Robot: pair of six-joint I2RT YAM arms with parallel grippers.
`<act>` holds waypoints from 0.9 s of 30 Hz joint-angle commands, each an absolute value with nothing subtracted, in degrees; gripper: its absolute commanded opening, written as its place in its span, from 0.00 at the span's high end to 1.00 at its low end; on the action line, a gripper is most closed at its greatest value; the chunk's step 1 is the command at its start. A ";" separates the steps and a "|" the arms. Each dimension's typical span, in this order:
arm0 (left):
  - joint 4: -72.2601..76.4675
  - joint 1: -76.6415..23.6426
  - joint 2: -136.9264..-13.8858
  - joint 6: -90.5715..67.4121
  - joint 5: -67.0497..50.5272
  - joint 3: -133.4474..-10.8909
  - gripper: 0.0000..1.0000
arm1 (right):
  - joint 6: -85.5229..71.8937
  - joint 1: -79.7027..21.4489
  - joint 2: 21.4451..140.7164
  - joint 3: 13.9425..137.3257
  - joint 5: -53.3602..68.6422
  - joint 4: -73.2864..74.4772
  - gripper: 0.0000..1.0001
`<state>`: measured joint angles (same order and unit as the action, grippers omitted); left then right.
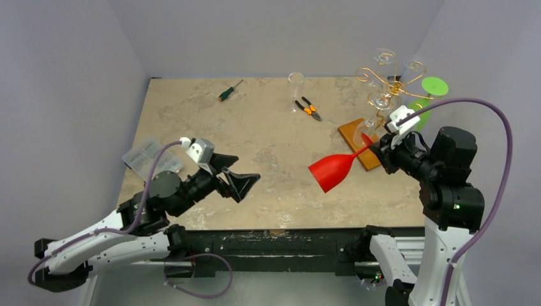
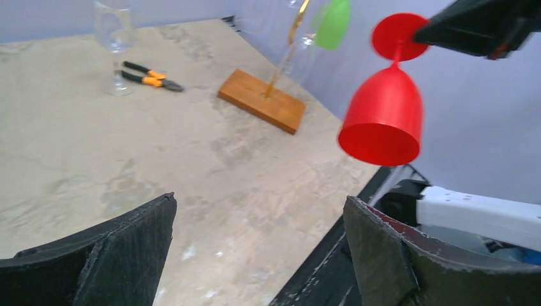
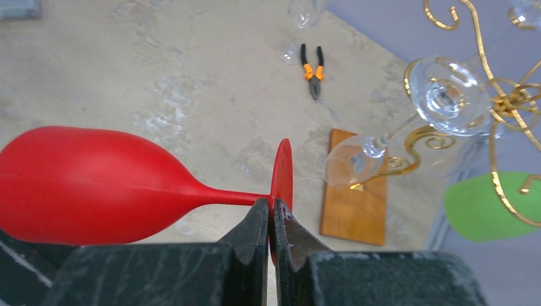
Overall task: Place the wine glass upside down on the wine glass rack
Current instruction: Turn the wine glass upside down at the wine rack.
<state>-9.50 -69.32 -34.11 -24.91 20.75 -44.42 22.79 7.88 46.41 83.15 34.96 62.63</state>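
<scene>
A red wine glass (image 1: 333, 169) hangs in the air over the table's right side, bowl tilted down and to the left. My right gripper (image 1: 376, 149) is shut on its round foot (image 3: 282, 175), the thin disc pinched between both fingers; the bowl (image 3: 83, 185) stretches left in the right wrist view. The wine glass rack (image 1: 390, 80), gold wire on an orange-brown wooden base (image 1: 357, 141), stands just behind the right gripper. My left gripper (image 1: 247, 183) is open and empty near the table's front left, apart from the red wine glass (image 2: 384, 115).
Clear glasses (image 3: 446, 95) and a green glass (image 1: 429, 95) hang on the rack. A clear glass (image 1: 296, 86) stands at the back beside orange-handled pliers (image 1: 308, 108). A green-handled screwdriver (image 1: 228, 91) lies back left. A clear plastic box (image 1: 148, 156) sits at the left edge.
</scene>
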 commanded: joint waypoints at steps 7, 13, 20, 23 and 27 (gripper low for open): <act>-41.21 -40.45 -39.78 -11.98 -3.34 -62.21 0.00 | 55.38 7.84 42.14 90.96 16.11 68.75 1.00; -38.78 -38.32 -37.97 -5.80 8.64 -55.59 0.00 | 63.83 7.91 42.51 91.18 7.24 69.63 1.00; -36.80 -38.32 -34.49 -5.23 10.18 -52.33 0.00 | 66.41 7.86 44.02 89.36 -0.32 68.81 1.00; -36.93 -38.32 -35.20 -5.19 9.45 -52.30 0.00 | 66.16 7.90 44.63 88.82 -2.28 67.97 1.00; -36.98 -38.32 -35.08 -5.03 9.31 -52.30 0.00 | 66.52 7.85 44.79 87.60 -4.18 65.97 1.00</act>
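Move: From my right hand, which already holds the red wine glass by its foot, the wine glass rack's seemingly free near hook lies roughly 11 cm ahead and 11 cm right, about level. The rack hub is some 17 cm ahead and 6 cm right. The hanging green glass is about 14 cm ahead and 16 cm right, its middle slightly lower; the nearest clear glass, 14 cm ahead and 3 cm right. From my empty left hand, the near hook is roughly 19 cm ahead and 47 cm right. I roll my right wrist about 50 degrees so the red glass's bowl, slanting out to the left, swings down beneath its foot, keeping the foot pinched as I carry it some 12 cm right across the front of the rack, rising slightly, then easing down. My left hand, already clear and open, draws away leftward, forward and down, rolling some 30 degrees. ##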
